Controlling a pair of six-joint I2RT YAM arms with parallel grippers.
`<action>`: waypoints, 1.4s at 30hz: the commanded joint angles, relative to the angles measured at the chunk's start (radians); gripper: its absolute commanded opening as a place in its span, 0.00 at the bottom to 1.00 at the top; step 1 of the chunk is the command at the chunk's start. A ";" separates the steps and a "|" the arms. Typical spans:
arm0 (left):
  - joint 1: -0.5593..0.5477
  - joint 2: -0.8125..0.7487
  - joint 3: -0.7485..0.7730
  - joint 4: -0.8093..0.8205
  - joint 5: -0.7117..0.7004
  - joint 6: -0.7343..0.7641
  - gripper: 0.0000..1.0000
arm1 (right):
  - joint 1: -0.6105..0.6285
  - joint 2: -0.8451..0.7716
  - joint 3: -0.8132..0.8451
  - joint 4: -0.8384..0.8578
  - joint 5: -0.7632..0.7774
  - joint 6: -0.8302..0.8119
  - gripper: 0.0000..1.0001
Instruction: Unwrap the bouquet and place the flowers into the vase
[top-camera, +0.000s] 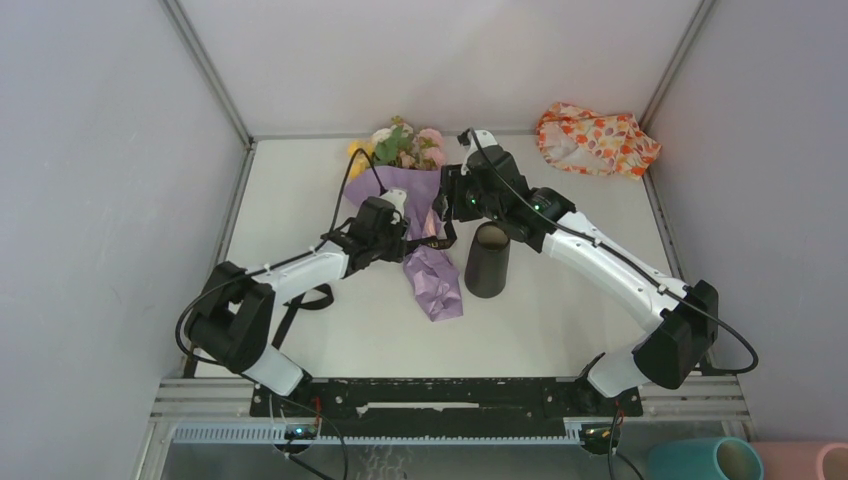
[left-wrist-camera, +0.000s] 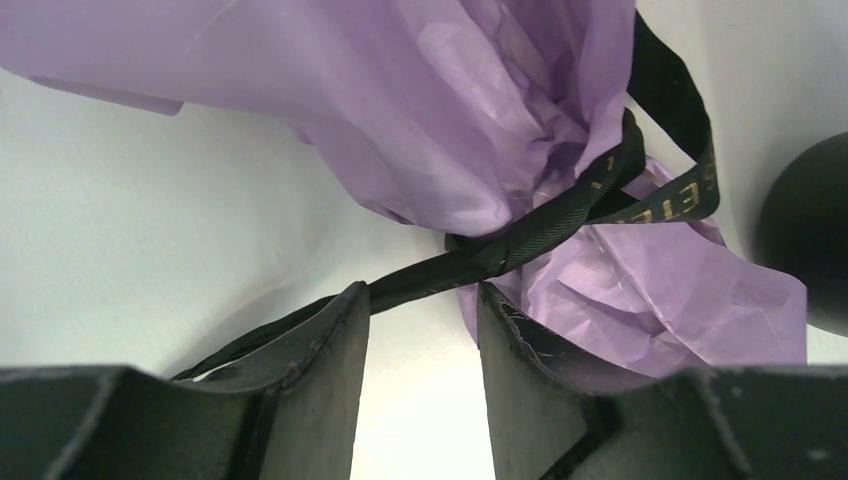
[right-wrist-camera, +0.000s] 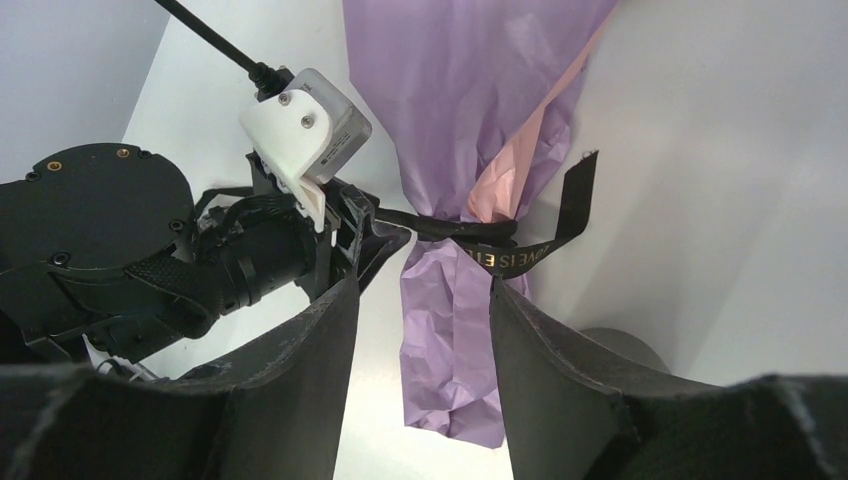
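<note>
The bouquet (top-camera: 412, 190) lies on the table, its flowers (top-camera: 405, 145) at the far end and its crumpled purple paper tail (top-camera: 434, 285) pointing near. A black ribbon (left-wrist-camera: 560, 215) is tied round the paper's narrow waist. My left gripper (left-wrist-camera: 420, 295) is open at that waist from the left. One strand of ribbon runs across just beyond its fingertips, with nothing between the jaws. My right gripper (right-wrist-camera: 420, 290) is open above the same waist, the paper tail (right-wrist-camera: 450, 330) showing between its fingers. The black vase (top-camera: 487, 260) stands upright just right of the tail.
An orange-flowered cloth (top-camera: 595, 140) lies at the far right corner. A teal cylinder (top-camera: 700, 460) and a pink cylinder (top-camera: 815, 462) sit below the table's near edge at the right. Grey walls close in the table on three sides.
</note>
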 joint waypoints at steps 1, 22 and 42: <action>-0.004 0.009 0.038 0.001 -0.059 0.042 0.49 | 0.003 -0.035 0.004 0.040 -0.009 0.021 0.59; 0.000 -0.092 0.036 0.000 -0.124 -0.001 0.01 | 0.019 -0.037 -0.011 0.050 0.001 0.030 0.58; 0.082 -0.484 0.268 -0.257 -0.276 -0.121 0.02 | 0.033 -0.016 -0.022 0.065 -0.021 0.032 0.58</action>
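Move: The black ribbon strand that ties the purple wrap runs between the left hand's open fingers, about 3 cm below them and at most 1 cm ahead; its knot is some 4 cm to the right and 1 cm ahead. The flowers lie about 20 cm straight ahead, the vase some 15 cm to the right and 5 cm back. From the right hand, that strand is about 9 cm left, 1 cm ahead and 20 cm below. The left hand sinks about 2 cm onto the black ribbon beside the knot and shuts its half-open fingers completely, pinching the strand. Keeping that pinch, it rises with growing speed some 20 cm off the table while swinging about 7 cm to the left, the fingers tipping upward and the hand turning counter-clockwise by roughly 20 degrees each, so that the ribbon is drawn up and away from the vase. ##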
